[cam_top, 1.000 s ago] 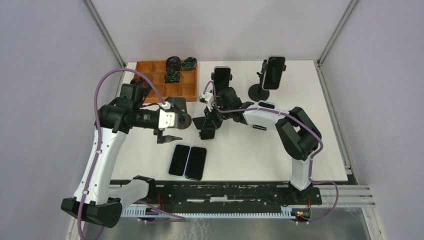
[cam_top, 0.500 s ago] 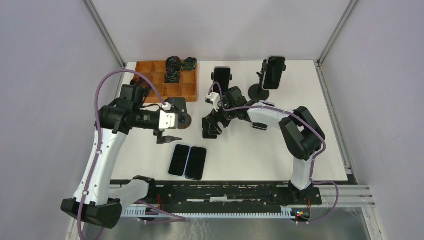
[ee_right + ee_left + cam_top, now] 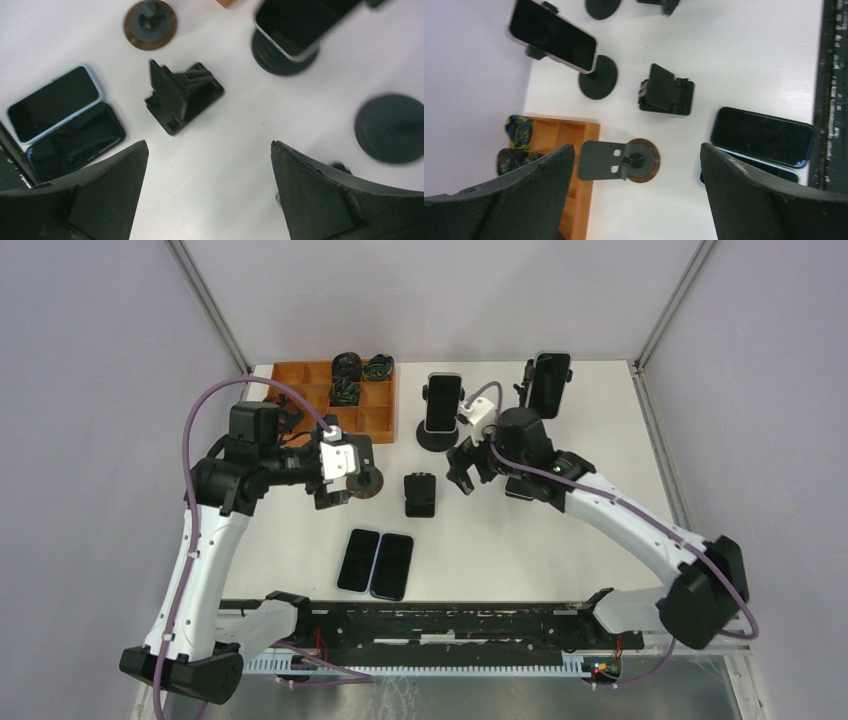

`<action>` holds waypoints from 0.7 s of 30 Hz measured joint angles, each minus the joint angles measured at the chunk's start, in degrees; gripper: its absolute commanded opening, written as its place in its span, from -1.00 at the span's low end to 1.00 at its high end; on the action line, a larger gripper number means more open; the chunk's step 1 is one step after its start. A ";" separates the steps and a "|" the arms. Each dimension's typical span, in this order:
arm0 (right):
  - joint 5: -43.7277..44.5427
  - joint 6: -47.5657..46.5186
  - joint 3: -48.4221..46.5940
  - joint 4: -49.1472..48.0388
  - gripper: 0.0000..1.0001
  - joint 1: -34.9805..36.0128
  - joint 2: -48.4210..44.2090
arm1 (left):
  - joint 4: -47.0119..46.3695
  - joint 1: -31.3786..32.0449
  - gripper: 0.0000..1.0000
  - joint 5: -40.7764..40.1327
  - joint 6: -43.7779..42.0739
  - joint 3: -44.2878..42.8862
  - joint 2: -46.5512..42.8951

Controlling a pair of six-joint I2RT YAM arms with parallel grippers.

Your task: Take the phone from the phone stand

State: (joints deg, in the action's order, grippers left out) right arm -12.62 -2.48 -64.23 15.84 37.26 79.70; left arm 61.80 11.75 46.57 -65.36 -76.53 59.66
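Two phones remain clamped in upright stands at the back: one phone [image 3: 443,398] on a round black base [image 3: 437,437], also in the left wrist view as phone [image 3: 553,36], and a second phone [image 3: 549,383] at the back right. My right gripper [image 3: 463,470] [image 3: 209,143] hangs open and empty just right of a small black folding stand [image 3: 420,494] [image 3: 182,96] lying on the table. My left gripper [image 3: 333,496] [image 3: 636,146] is open above an empty wood-based stand [image 3: 634,160].
Two phones [image 3: 358,560] [image 3: 392,566] lie flat side by side near the front edge. An orange compartment tray [image 3: 375,422] with dark coiled items sits at the back left. The second stand's round base [image 3: 392,127] is close to my right finger.
My right gripper opened, let go of the black folding stand and pulled back to the right; its arm swung out. The left gripper shifted slightly toward the back.
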 measured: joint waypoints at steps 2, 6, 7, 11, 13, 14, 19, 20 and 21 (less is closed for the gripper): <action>6.34 2.43 4.74 0.13 0.96 -0.02 -6.21 | -3.45 0.00 1.00 -1.44 2.36 0.13 -1.27; 12.81 6.58 14.69 0.55 0.96 -1.05 -18.36 | -11.02 0.02 1.00 -5.99 11.43 1.53 -3.72; 13.42 7.48 16.44 0.83 0.96 -1.38 -20.90 | -12.94 0.02 1.00 -7.80 14.69 1.95 -3.61; 14.40 9.70 17.51 1.36 0.96 -3.96 -23.37 | -16.26 0.02 1.00 -15.93 23.85 1.81 0.28; 11.43 11.02 19.19 -0.37 0.96 -8.33 -23.54 | -17.86 0.02 1.00 -20.98 27.47 1.51 3.52; 10.36 11.56 20.35 -1.18 0.96 -10.40 -23.71 | -18.36 0.00 1.00 -22.53 28.48 1.57 4.44; 5.16 14.27 28.44 -3.28 0.96 -21.40 -24.17 | -24.61 -0.04 1.00 -33.68 32.13 6.34 1.44; 4.63 14.47 28.92 -3.28 0.96 -22.56 -23.82 | -25.00 -0.04 1.00 -35.34 32.81 6.88 0.46; 4.07 14.69 29.09 -3.37 0.96 -23.61 -23.37 | -25.14 -0.04 1.00 -36.98 33.40 6.97 -0.17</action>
State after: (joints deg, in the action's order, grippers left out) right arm -8.56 12.21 -35.14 12.47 13.65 56.34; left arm 36.67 11.70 9.58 -31.97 -69.56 59.48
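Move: To the right hand's right by about 14 cm, some 5 cm farther out and 12 below, leans the lavender phone on its low stand. From the right hand, the emptied black stand sits level ahead but 10 cm left, the round-stand phone 18 ahead and 5 left, the clamp-stand phone 21 ahead and 21 right. The left hand has the lavender phone about 34 cm to its right, 12 ahead and 22 lower. Swinging roughly 17 cm to its right, away from the emptied black stand, the open right hand first travels level, then sinks about 7 cm towards the lavender phone, turning clockwise some 35 degrees; it touches nothing at the end. The empty left hand goes forward and left towards the wooden tray, rising briefly and sinking back, with a strong counter-clockwise turn. ##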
